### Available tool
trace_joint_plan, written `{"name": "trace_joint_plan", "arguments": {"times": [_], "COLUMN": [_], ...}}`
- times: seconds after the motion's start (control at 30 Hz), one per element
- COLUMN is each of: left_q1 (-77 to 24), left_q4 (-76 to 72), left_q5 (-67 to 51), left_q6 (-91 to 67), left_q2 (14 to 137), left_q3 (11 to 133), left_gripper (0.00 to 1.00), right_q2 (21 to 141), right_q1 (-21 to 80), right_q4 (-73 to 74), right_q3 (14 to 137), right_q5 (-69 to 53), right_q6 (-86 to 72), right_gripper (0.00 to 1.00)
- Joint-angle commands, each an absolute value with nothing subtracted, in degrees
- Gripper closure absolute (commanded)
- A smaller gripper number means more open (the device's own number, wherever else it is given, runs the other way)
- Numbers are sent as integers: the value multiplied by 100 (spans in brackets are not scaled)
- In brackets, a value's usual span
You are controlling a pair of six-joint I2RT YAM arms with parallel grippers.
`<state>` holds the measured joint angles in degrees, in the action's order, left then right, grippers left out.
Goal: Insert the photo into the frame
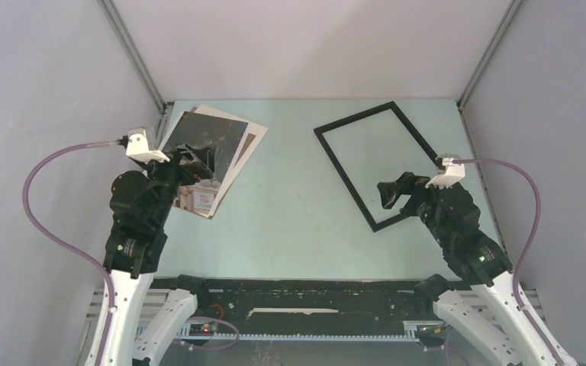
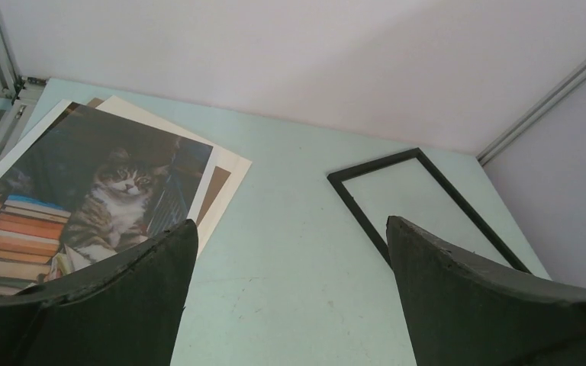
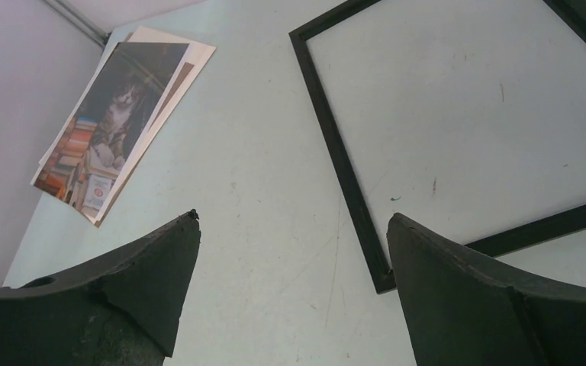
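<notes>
The photo [image 1: 221, 137], a dark print of a tabby cat beside stacked orange books, lies at the table's back left on top of a small stack; it also shows in the left wrist view [image 2: 99, 198] and the right wrist view [image 3: 107, 122]. The thin black frame [image 1: 354, 117] lies flat at the back right, its pane showing the table through it [image 2: 372, 163] [image 3: 336, 152]. My left gripper [image 1: 198, 162] [image 2: 290, 229] hovers open over the photo's near half. Above the frame's near corner, my right gripper [image 1: 391, 189] [image 3: 294, 217] stands open. Neither holds anything.
A white mat sheet [image 1: 246, 124] [image 2: 229, 162] and a brown cardboard board [image 1: 249, 145] [image 2: 214, 191] peek out from under the photo. Grey walls with metal corner posts [image 1: 133, 53] [image 1: 488, 49] enclose the pale green table [image 1: 290, 198] on three sides.
</notes>
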<state>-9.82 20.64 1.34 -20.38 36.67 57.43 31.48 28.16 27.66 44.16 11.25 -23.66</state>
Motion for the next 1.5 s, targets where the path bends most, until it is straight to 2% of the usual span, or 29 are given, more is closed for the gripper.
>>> {"name": "trace_joint_plan", "arguments": {"times": [0.0,0.2,0.3,0.53,0.63,0.7,0.77,0.93,1.17,1.37,1.47], "left_q1": [-1118,-1411,-1547,-1652,-1652,-1652,-1653,-1653,-1652,-1650,-1653], "left_q4": [2075,2289,2428,2586,2575,2575,2584,2577,2549,2478,2493], "left_q5": [255,477,575,663,650,599,491,431,365,426,463], "left_q6": [-1729,-1577,-1530,-1562,-1600,-1647,-1666,-1674,-1769,-1839,-1900], "left_q2": [3885,4142,4292,4412,4456,4513,4574,4597,4629,4738,4906], "left_q3": [5784,5900,5980,6083,6079,6073,6091,6096,6075,6019,6019], "left_gripper": [0,0,0,0,0,0,0,0,0,0,0], "right_q2": [3423,4376,5430,8238,9142,9598,10012,10128,9697,9645,9510], "right_q1": [2867,2879,2806,2342,2155,2046,1953,2110,2365,2617,2843], "right_q4": [2489,2505,2665,3810,4182,4265,4438,4386,3790,3743,3587], "right_q3": [4396,4604,4952,6564,7089,7306,7522,7216,6141,5941,5898], "right_q5": [1516,1834,1763,712,697,614,478,417,-401,-161,-804], "right_q6": [-2474,-2189,-2009,-1624,-1497,-1438,-1476,-1649,-2012,-2213,-2366], "right_gripper": [0,0,0,0,1,8,19,25,24,29,30]}}
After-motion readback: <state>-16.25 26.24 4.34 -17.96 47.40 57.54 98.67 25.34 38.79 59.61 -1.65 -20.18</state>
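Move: The frame's near-left corner lies nearly straight beneath the right hand, some 25 cm down, about 1 cm back and 1 cm to its left; the middle of the frame is about 19 cm ahead and 2 cm right of that hand. The photo lies around 20 cm ahead and 44 cm to the right hand's left. From the left hand, the frame's corner is about 35 cm right, 4 cm back and 37 cm below. The frame's left bar, just beyond its near corner, is straddled by the right hand: it swoops forward and down over the frame, then curves back and slightly left down to table height, about 25 cm lower in all, fingers tipping steeply down and closing partway, one inside touching the bar, one outside. The left hand sinks about 7 cm, open, tilting down. ##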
